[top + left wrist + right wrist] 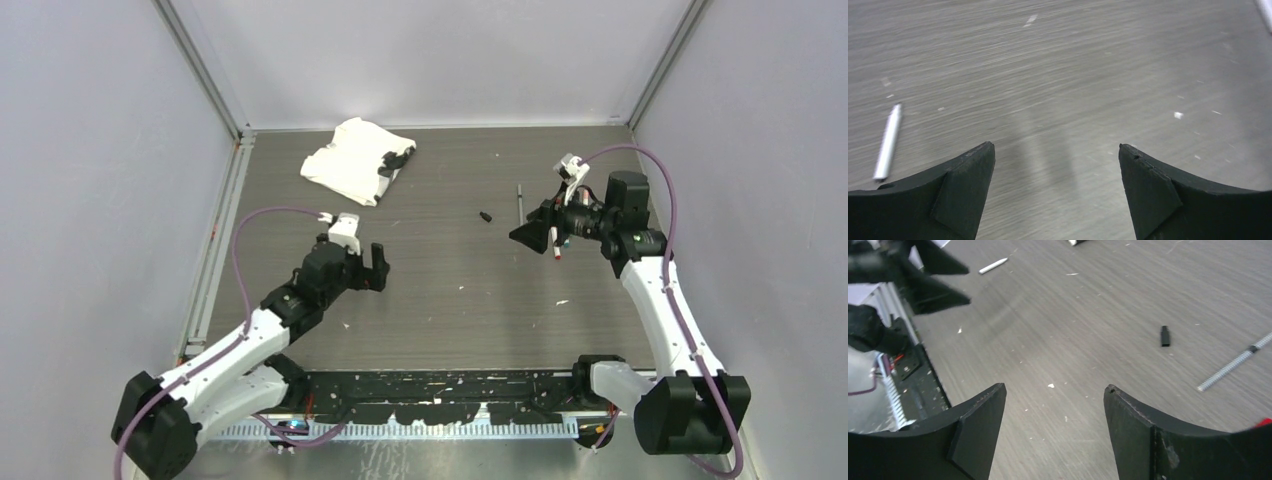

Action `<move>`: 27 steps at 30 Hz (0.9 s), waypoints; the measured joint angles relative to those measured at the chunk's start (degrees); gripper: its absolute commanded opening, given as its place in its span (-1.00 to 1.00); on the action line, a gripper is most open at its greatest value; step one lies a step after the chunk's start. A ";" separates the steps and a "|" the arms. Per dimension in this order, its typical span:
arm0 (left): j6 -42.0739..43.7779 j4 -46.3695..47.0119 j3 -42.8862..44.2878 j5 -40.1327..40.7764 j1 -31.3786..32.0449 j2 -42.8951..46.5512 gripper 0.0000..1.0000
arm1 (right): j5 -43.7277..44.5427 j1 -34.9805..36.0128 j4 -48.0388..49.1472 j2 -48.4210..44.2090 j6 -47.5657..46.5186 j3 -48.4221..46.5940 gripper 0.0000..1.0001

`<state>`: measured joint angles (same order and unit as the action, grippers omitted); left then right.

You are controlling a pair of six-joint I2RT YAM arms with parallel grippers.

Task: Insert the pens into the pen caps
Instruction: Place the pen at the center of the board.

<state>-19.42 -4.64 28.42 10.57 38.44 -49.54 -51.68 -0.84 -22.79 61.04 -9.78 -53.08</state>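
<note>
My left gripper [372, 268] [1056, 146] hangs open over bare table left of centre, nothing between its jaws. A white pen [888, 142] lies to its left, and another white pen's end [1265, 12] shows at the top right corner. My right gripper [530, 232] [1055, 387] is open and empty at the right. A black pen cap [486, 216] [1165, 336] and a slim silver threaded rod [520, 203] [1235, 362] lie just beyond it. A white pen with a red end [556, 247] shows beside the right fingers. Another white pen [993, 266] lies past the left arm.
A crumpled white cloth [355, 160] with black printed patches lies at the back left. Small white flecks dot the table [450, 320]. A black rail [440, 395] runs along the near edge between the arm bases. Walls close in three sides.
</note>
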 measured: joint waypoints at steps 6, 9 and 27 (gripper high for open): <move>-1.88 -0.52 0.31 -1.03 -13.73 -5.64 0.64 | -5.70 0.02 1.33 0.13 0.26 2.19 0.55; -3.28 -0.37 0.37 -2.10 -20.24 -8.35 0.55 | -6.73 0.11 1.92 0.13 0.28 2.19 0.55; -10.51 -1.40 6.93 0.48 -32.04 -24.46 0.25 | -7.61 0.52 2.19 1.77 0.28 2.19 0.55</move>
<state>-29.93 -6.04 35.35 11.05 6.39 -74.00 -59.29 -0.32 -20.60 62.81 -9.50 -50.89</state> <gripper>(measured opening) 0.649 0.775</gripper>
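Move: The white pen with the black tip lies some 17 cm to the left of the left hand, about 10 cm ahead and 13 cm below it. The white cloth stands roughly 27 cm farther out than this pen and 8 cm to its right; the black cap is off the other way, about 18 cm ahead of the left hand and 25 cm to its right. From the right hand the pen is about 48 cm to the left, 1 cm ahead and 23 cm below. The empty left hand swings about 15 cm to its left towards the white pen, reaching some 8 cm forward and sinking about as much, quick at first and easing off as it comes in low over the table. Meanwhile the wrist turns nearly 40 degrees counter-clockwise and tips the fingers about 20 degrees further down, and the wide-open fingers draw in to around two thirds open, ending just above the pen without closing on it. ##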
